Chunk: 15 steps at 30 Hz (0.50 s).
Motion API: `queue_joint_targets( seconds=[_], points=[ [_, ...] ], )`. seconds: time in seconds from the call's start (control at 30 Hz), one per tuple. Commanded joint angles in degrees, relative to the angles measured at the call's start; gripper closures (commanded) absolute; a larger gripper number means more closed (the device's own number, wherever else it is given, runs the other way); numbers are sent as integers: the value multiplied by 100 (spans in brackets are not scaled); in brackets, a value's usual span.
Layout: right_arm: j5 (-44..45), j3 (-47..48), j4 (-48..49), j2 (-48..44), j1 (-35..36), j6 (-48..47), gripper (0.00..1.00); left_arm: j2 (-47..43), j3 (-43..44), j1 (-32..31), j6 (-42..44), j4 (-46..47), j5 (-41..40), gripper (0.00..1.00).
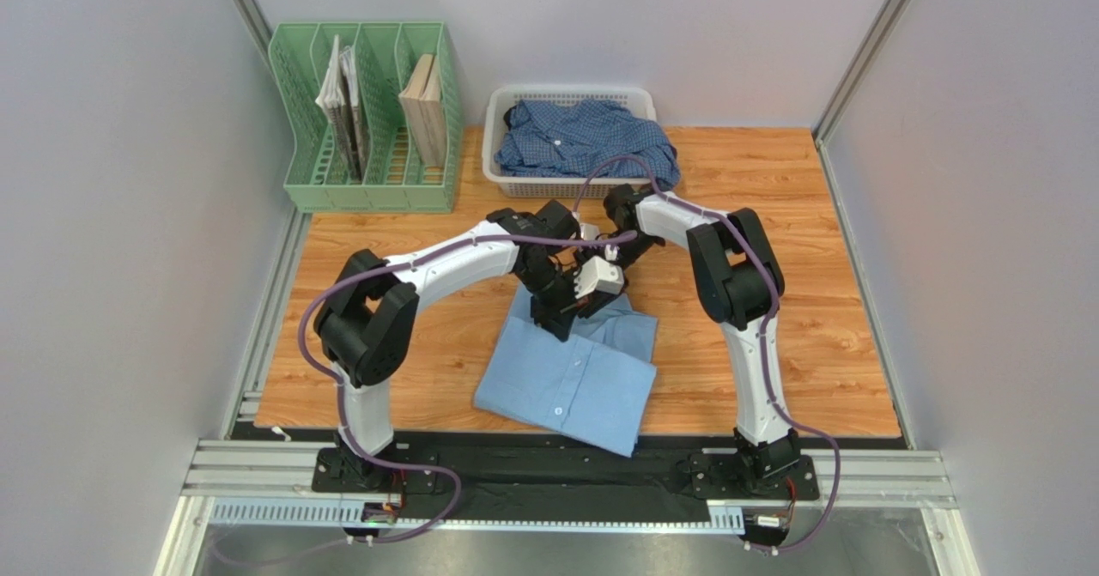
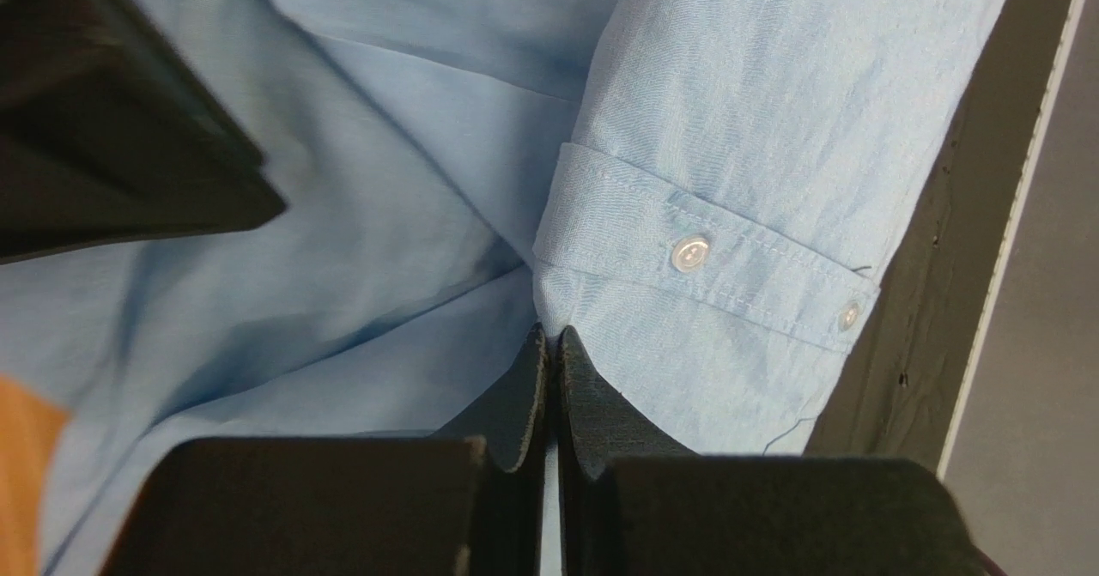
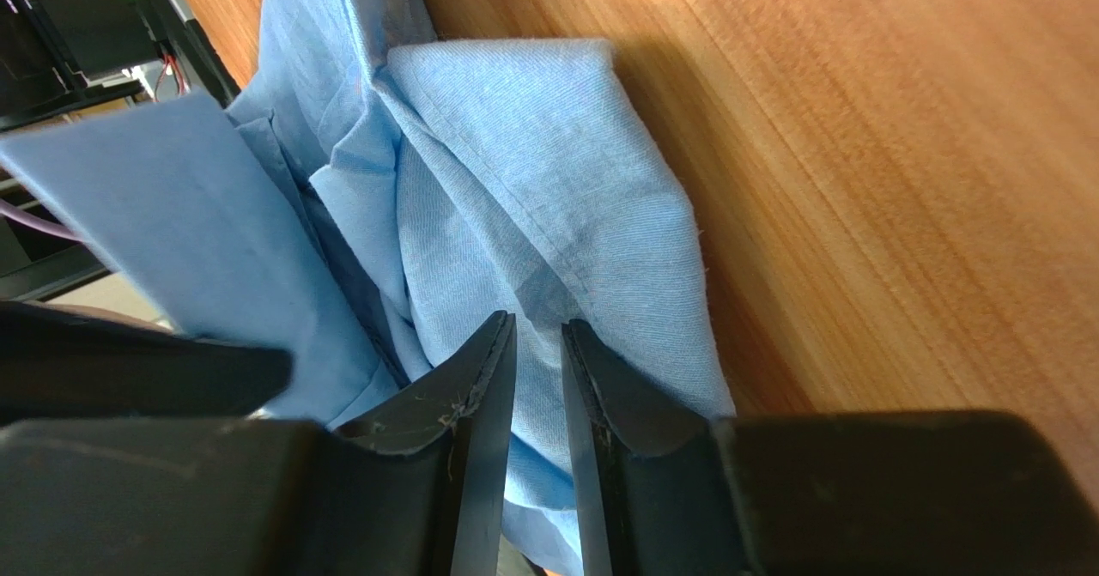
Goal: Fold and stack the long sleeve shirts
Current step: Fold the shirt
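The light sky-blue long sleeve shirt (image 1: 568, 377) lies partly folded on the wooden table, near the front edge. The darker checked shirt (image 1: 581, 138) is heaped in the white basket (image 1: 495, 164) at the back. Both grippers meet over the light shirt's far end. My left gripper (image 1: 565, 316) (image 2: 552, 334) is shut, its tips pinching the cloth just beside the buttoned front placket. My right gripper (image 1: 601, 280) (image 3: 538, 325) is closed on a bunched fold of the same shirt (image 3: 516, 203), with a narrow gap full of cloth between the jaws.
A green file rack (image 1: 368, 119) holding books stands at the back left. The black rail (image 1: 555, 460) runs along the table's front edge, close to the shirt's near hem. Bare wood (image 1: 800, 293) lies to the right of the shirt. Grey walls close in both sides.
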Motion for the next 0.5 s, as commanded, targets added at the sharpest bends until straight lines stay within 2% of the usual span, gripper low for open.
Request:
queue_joint_targets(
  seconds=[0.0, 0.47],
  points=[
    [345, -149, 124, 50, 18, -302, 72, 18, 503, 178, 51, -21, 60, 100],
    [283, -53, -87, 33, 18, -495, 72, 493, 1223, 608, 262, 365, -476, 100]
  ],
)
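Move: Already pinching the folded edge of the blue shirt, the left hand is bound for the shirt's far end, about 9 cm straight ahead and 6 cm below. The right gripper's tips are some 6 cm ahead of it and 5 cm to its right. The shirt's near edge is roughly 14 cm back, 1 cm left, and the basket about 28 cm ahead, 2 cm right. From the right hand that far end lies some 3 cm ahead and 5 cm left. Forward goes the left hand, about 7 cm, fingers shut on the fold. It climbs some 2 cm in the first half and then travels nearly level, fingertips swinging slightly forward, carrying the fold over the shirt's lower layers towards their far end. The right hand stays put beside it, its slightly parted fingers still on the cloth there. ##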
